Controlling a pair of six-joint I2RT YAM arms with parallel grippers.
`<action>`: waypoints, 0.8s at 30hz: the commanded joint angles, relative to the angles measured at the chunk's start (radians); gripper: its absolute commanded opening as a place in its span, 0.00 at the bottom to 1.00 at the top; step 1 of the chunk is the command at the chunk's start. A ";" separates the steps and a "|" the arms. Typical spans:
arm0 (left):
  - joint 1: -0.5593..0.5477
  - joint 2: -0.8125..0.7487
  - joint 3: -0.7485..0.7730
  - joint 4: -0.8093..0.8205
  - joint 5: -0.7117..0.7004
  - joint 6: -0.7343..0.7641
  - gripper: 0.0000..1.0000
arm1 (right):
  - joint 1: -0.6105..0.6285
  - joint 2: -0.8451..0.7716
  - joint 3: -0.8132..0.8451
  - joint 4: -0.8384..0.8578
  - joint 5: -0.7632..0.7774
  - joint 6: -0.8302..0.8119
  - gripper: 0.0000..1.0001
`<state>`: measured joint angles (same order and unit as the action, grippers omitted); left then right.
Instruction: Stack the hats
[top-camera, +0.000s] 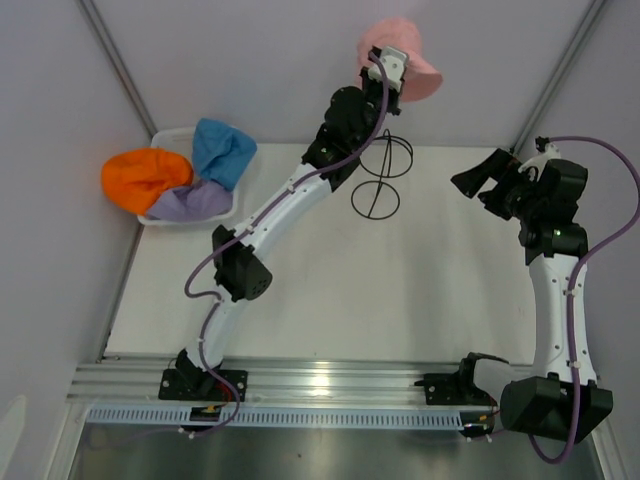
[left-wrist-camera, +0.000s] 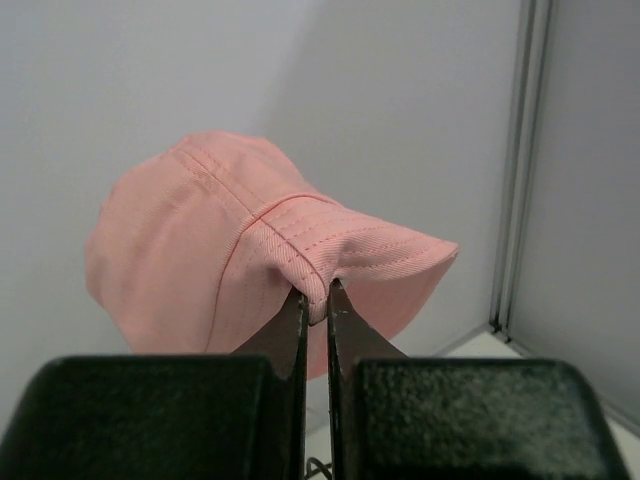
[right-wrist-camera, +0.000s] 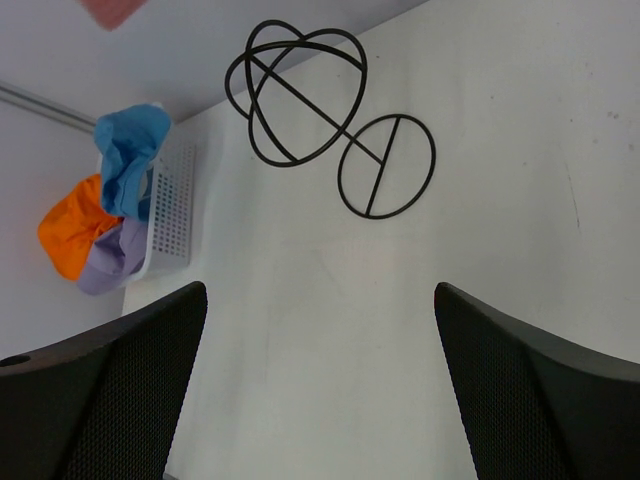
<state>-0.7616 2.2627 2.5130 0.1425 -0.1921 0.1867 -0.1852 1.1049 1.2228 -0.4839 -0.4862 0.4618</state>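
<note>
A pink hat (top-camera: 405, 58) hangs in the air near the back wall, above and behind the black wire stand (top-camera: 381, 175). My left gripper (left-wrist-camera: 317, 295) is shut on the brim of the pink hat (left-wrist-camera: 215, 255), which droops from the fingertips. The orange hat (top-camera: 142, 177), the blue hat (top-camera: 221, 151) and the lavender hat (top-camera: 190, 203) lie bunched in the white mesh basket (top-camera: 171, 134) at the left. My right gripper (right-wrist-camera: 320, 315) stands wide open over bare table at the right, nothing between its fingers (right-wrist-camera: 110, 385); the wire stand (right-wrist-camera: 300, 95) and the basket (right-wrist-camera: 170, 215) lie ahead of it.
Grey walls close the table at the back, left and right, with a metal corner post (left-wrist-camera: 520, 160) near the pink hat. A metal rail (top-camera: 320, 385) carrying both arm bases runs along the near edge.
</note>
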 joint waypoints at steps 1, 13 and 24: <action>-0.002 0.070 0.035 0.069 0.103 0.033 0.01 | 0.006 0.003 0.032 -0.015 0.012 -0.048 1.00; -0.028 -0.028 -0.279 0.052 0.085 0.115 0.01 | 0.009 0.058 0.034 0.025 0.044 -0.029 1.00; -0.030 -0.278 -0.648 0.167 0.086 0.155 0.01 | 0.046 0.107 -0.171 0.396 0.170 0.405 0.99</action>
<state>-0.7837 2.1151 1.9011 0.1989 -0.1196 0.3233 -0.1638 1.1877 1.0660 -0.2527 -0.3832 0.7158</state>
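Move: The pink hat hangs from the left hand's shut fingers, and the wire stand's upper hoops lie nearly straight below that hand: about 26 cm down, some 3 cm ahead and 2 cm to its right. In the basket, the blue hat is roughly 33 cm to the left hand's left and 10 cm ahead, the purple hat 43 cm left and level with it, both about 40 cm lower. From the empty right hand the hoops lie about 15 cm ahead, 17 cm left and 9 cm down. The pink hat, still pinched by the left fingers, is brought down some 20 cm to the wire stand's upper hoops, swinging about 5 cm right on the way, then easing back left and slightly back with a small lift at the end. The left wrist rolls its left side up by over 20 degrees and tips down a little. Late on, the open right hand dips about 5 cm and reaches 4 cm forward towards the stand, rolling slightly. ##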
